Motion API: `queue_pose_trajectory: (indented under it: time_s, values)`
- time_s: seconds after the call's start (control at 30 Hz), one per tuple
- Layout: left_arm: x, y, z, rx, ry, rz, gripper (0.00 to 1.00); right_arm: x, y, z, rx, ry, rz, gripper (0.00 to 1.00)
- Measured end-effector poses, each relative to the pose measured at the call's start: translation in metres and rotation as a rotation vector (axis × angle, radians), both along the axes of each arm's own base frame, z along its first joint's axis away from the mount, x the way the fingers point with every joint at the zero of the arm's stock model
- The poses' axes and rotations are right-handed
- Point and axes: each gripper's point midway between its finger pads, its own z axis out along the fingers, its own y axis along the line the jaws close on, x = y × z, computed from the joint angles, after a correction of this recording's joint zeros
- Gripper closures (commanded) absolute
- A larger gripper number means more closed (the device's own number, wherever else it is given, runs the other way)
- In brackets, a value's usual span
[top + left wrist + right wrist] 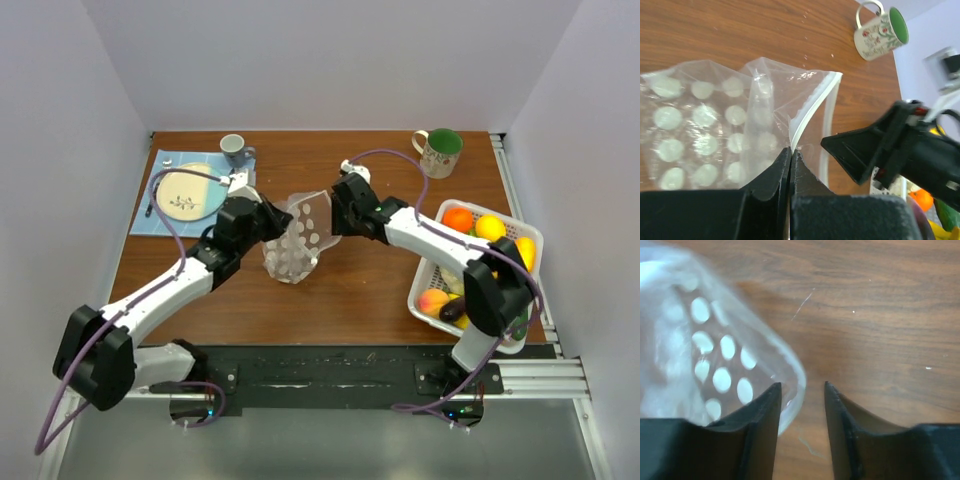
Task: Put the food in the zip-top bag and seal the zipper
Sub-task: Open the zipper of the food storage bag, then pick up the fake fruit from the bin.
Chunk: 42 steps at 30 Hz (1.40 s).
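The clear zip-top bag with white spots stands mid-table, its mouth held up. My left gripper is shut on the bag's mouth edge, right at the white zipper. On the bag's other side my right gripper is open. The bag curves past its left finger, and its rim edges into the gap without being pinched. In the top view the left gripper and right gripper flank the bag. The food, orange, yellow, peach and purple pieces, lies in the basket at the right.
The white slotted basket sits at the right table edge. A green-lined mug stands back right and a grey mug back left. A plate rests on a blue mat at the left.
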Motion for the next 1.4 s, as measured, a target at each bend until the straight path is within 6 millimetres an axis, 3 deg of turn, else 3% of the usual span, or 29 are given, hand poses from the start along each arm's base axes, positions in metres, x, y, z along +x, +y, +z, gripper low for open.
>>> queue_pose_trajectory:
  time_s: [0.03,0.2,0.3,0.37,0.43,0.5,0.57,0.9,1.0,1.33,1.4]
  values:
    - [0.0,-0.007,-0.002,-0.004,0.007,-0.011,1.0,-0.003,0.0,0.009,0.007,-0.009,0.009,0.37]
    - [0.004,-0.035,-0.006,-0.035,0.014,-0.052,1.0,-0.021,-0.023,0.086,0.063,-0.133,-0.004,0.25]
    - [0.005,-0.046,-0.009,-0.058,0.018,-0.062,1.0,-0.035,-0.062,0.134,0.069,-0.226,-0.081,0.21]
    - [0.007,-0.052,-0.013,-0.067,0.023,-0.066,1.0,-0.037,-0.093,0.15,0.071,-0.256,-0.152,0.19]
    - [0.008,-0.057,-0.016,-0.075,0.034,-0.071,1.0,-0.032,-0.142,0.156,0.058,-0.273,-0.28,0.14]
    - [0.007,-0.062,-0.017,-0.08,0.04,-0.077,1.0,-0.027,-0.2,0.148,0.013,-0.257,-0.44,0.11]
    - [0.005,-0.066,-0.015,-0.084,0.04,-0.085,1.0,-0.027,-0.245,0.134,-0.031,-0.218,-0.57,0.06]
    - [0.003,-0.076,-0.014,-0.078,0.068,-0.117,1.0,-0.03,-0.376,0.085,-0.007,-0.081,-0.958,0.01]
    - [0.001,-0.078,-0.016,-0.075,0.075,-0.136,1.0,-0.028,-0.388,0.067,0.018,-0.035,-0.989,0.01]
    - [0.001,-0.083,-0.023,-0.068,0.095,-0.161,1.0,-0.011,-0.379,0.025,0.117,0.014,-0.955,0.02]
    - [0.002,-0.084,-0.021,-0.069,0.089,-0.162,1.0,-0.011,-0.378,0.011,0.124,0.037,-0.958,0.1]
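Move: Among the food in the basket, the yellow fruit lies about 39 cm to the right of the right hand, 1 cm nearer the bases and 4 cm lower. The orange sits some 8 cm left of that fruit and 2 cm farther out; the red apple is 4 cm right of it and 5 cm nearer, both at much the same height. The bag's loose rim is barely 1 cm to the right hand's left. From the left hand, the fruit is roughly 52 cm right, 3 cm nearer and 11 cm below. Leaving the bag's rim, the right hand rises about 15 cm, sweeps some 38 cm right to the basket while turning about 55 degrees clockwise, then sinks nearly as far as it rose over the yellow fruit, its already parted fingers spreading fully. The left hand keeps its pinch on the zipper edge and carries the bag 8 cm right and slightly down. ##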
